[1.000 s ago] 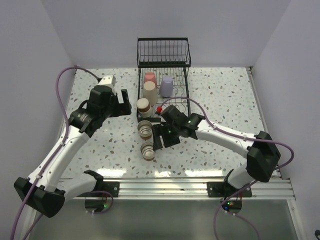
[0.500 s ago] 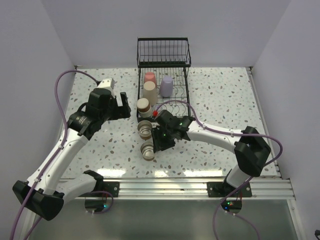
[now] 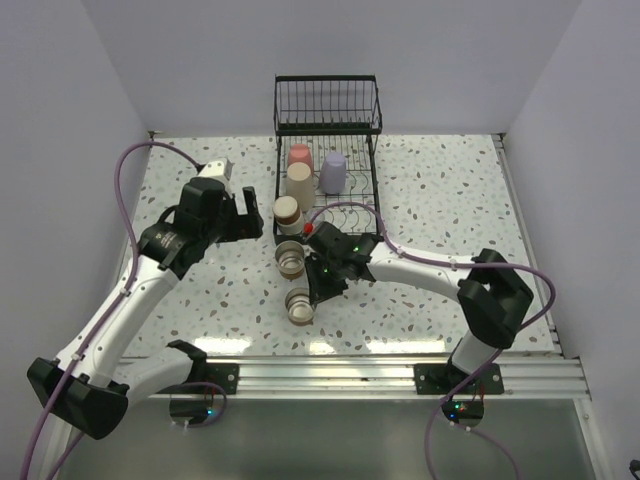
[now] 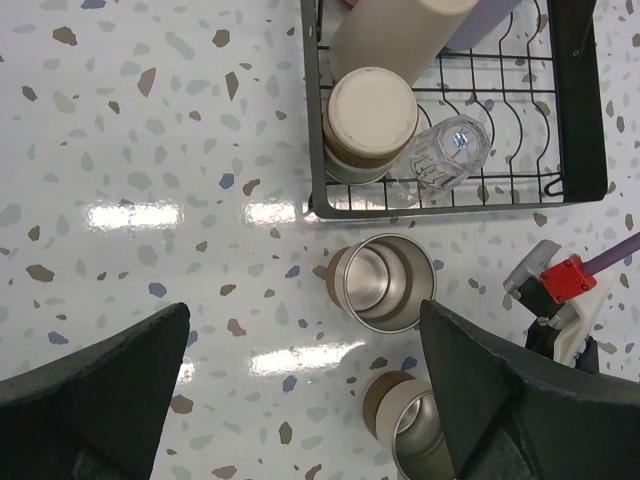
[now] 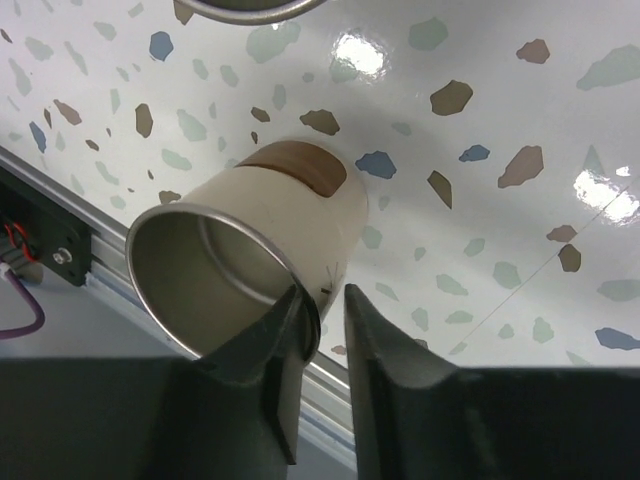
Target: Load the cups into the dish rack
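A brown cup (image 3: 298, 306) with a shiny metal inside stands open end up near the table's front; in the right wrist view this cup (image 5: 250, 240) fills the middle. My right gripper (image 3: 315, 290) (image 5: 330, 300) straddles its rim, one finger inside against the wall, the other outside with a thin gap. A second metal-lined cup (image 3: 291, 259) (image 4: 385, 282) stands just behind it. My left gripper (image 3: 250, 215) (image 4: 303, 320) hovers wide open and empty above the table left of both. The dish rack (image 3: 328, 110) holds pink (image 3: 299, 156), lavender (image 3: 333, 172), beige (image 3: 299, 184), brown (image 3: 288, 213) and clear (image 4: 448, 153) cups.
The rack's flat tray (image 4: 580, 120) lies just behind the two loose cups, its upright basket at the back wall. An aluminium rail (image 3: 330, 375) runs along the table's front edge, close in front of the gripped cup. Walls close the left, right and far sides.
My right arm has come down to the near cup, and its jaws have narrowed round the rim. The left arm has barely moved.
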Available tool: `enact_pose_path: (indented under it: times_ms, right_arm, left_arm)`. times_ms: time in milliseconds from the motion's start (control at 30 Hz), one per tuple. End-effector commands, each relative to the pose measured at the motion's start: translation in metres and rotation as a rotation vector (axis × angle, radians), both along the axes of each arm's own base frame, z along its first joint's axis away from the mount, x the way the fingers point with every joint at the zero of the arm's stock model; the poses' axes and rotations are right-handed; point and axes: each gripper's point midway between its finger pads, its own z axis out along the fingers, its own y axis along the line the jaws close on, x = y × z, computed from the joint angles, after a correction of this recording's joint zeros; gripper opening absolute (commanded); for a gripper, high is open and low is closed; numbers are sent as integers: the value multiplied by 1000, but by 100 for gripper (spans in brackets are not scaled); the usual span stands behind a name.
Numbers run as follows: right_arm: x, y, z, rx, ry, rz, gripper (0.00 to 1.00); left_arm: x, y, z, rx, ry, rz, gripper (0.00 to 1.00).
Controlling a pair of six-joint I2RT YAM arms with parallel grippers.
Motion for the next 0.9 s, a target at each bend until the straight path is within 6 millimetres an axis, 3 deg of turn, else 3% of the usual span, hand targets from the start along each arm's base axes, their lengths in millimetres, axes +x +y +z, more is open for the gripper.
enact_pose_path:
  times_ms: [0, 33, 67, 300, 567, 867]
  right_arm:
    - [8, 10, 10, 21, -41, 1, 21]
    - [7, 10, 10, 20, -43, 1, 16]
    - [7, 7, 9, 10, -45, 2, 0]
    - [4, -24, 29, -30, -117, -24, 0]
    - [-2, -68, 88, -4, -253, -93, 0]
    - [-15, -86, 149, 171, -328, -169, 0]
  left_arm:
    - [2, -1, 9, -34, -35, 12, 100]
    - [2, -1, 10, -33, -37, 14, 100]
    - [1, 0, 10, -31, -34, 15, 100]
    - [1, -2, 17, -38, -34, 7, 100]
    - [-5, -29, 29, -216, -36, -45, 100]
    - [-17, -39, 51, -292, -91, -117, 100]
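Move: The steel cup to grip stands with its middle about 4 cm left of the right hand, 1 cm back and 3 cm below; its right-hand rim is between the open fingers. From the right hand, the second steel cup is some 9 cm ahead and 6 cm left, the clear cup in the rack about 20 cm straight ahead. From the left gripper, the cup to grip lies roughly 11 cm back, 12 cm right and 19 cm below. Close the right fingers to pinch the cup's right-hand wall at the rim, one inside and one outside, then lift it about 12 cm while carrying it some 8 cm to the right, tilting the fingertips forward about 15 degrees. Meanwhile ease the open left gripper a few centimetres right, up and slightly back, rolling it some 12 degrees so its left side drops. ##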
